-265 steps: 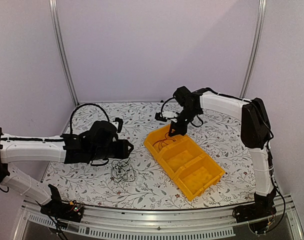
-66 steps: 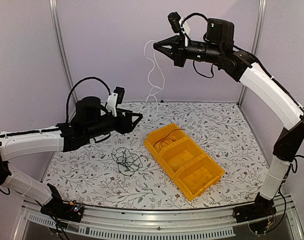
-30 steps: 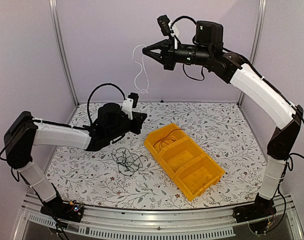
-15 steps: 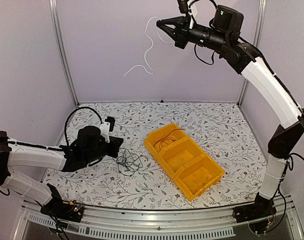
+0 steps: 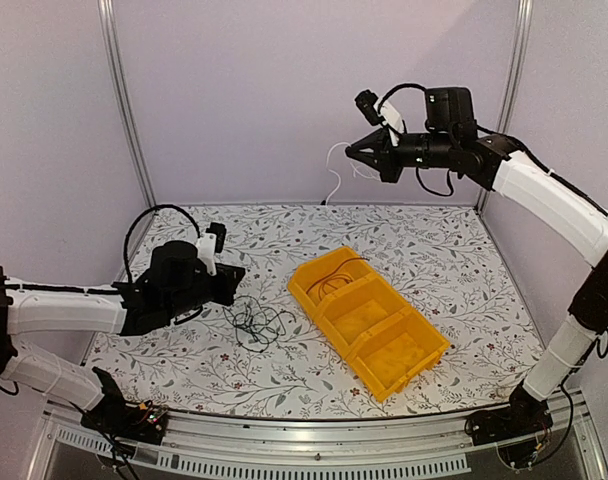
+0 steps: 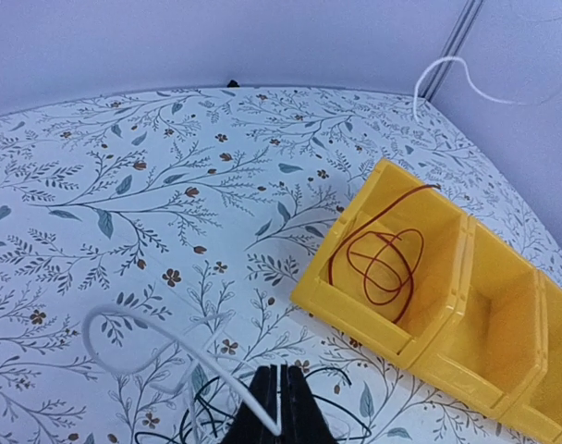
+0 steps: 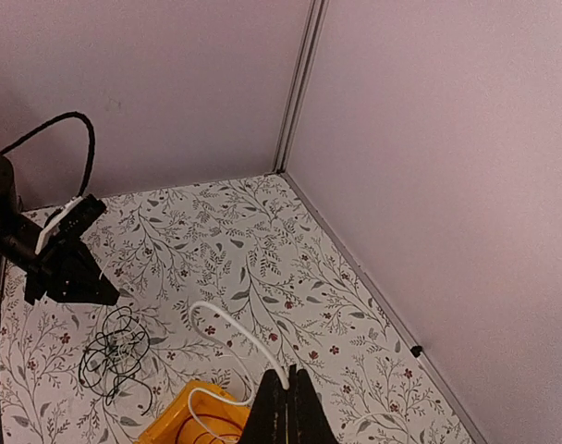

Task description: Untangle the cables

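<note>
A tangle of black and white cables lies on the floral table left of the yellow bin. A reddish-brown cable is coiled in the bin's far compartment. My left gripper hovers low at the tangle's left edge. Its jaws are shut, with a white cable pinched between them. My right gripper is held high over the table's back. It is shut on another white cable that dangles in loops.
The bin has three compartments set diagonally; the two nearer ones hold nothing. Pale walls and metal posts close in the table at the back and sides. The tangle lies beside the left arm.
The right gripper has risen with the white cable, which now hangs in a shorter loop. The left gripper has risen slightly beside the tangle.
</note>
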You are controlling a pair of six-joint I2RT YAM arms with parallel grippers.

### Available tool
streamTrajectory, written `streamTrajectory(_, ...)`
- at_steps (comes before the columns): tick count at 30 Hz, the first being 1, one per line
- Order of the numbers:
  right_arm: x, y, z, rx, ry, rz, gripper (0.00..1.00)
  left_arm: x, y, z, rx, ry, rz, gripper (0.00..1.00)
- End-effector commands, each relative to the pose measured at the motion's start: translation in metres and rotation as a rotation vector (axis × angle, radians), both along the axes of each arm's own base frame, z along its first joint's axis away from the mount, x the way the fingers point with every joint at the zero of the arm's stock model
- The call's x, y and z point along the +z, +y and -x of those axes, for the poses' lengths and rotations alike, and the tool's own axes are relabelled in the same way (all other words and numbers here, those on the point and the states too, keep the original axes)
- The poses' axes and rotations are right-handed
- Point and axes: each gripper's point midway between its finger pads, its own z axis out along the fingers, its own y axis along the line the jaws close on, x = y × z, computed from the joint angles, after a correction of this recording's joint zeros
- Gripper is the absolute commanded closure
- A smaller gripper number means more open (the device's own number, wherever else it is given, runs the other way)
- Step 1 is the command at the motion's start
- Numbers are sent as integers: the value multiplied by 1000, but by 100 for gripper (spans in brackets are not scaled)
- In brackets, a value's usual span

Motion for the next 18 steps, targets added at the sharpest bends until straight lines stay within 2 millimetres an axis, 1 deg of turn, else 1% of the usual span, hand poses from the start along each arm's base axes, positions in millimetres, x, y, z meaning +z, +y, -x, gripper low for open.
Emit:
streamTrajectory(1,-17,-22,21,15,3,63,100,3,-2,-8,6,25,18,100)
streamTrajectory(4,-39,-28,35,41,45,101,100,-2,-1,-12,8,42,8,100)
streamTrajectory(8,-58,-32,53,68,148,109,100,-12,2,-15,23,72,-2,100)
streamTrajectory(11,-67,-37,65,77,194,121,100,-19,4,-16,34,90,-1,100)
streamTrajectory(18,-105,-51,93,108,328,208,100,-26,4,-18,40,115,-1,100)
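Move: The right hand holds a white cable about 37 cm above the yellow box. The middle compartment lies some 9 cm back and 6 cm right of the hand, the far compartment with the red cable almost straight below, and the near compartment about 19 cm back and 14 cm right. From the left hand, the dark cable tangle lies about 14 cm below, 1 cm back and 1 cm right; the far compartment is 8 cm ahead and 19 cm right. Still pinching the white cable in shut fingers, the right hand carries it down about 9 cm, back some 7 cm and to the right about 4 cm, towards the middle compartment, its fingers tipping roughly 15 degrees farther down. The left hand, shut and seeming to keep a white strand, sinks about 3 cm towards the dark tangle, edging forward. ##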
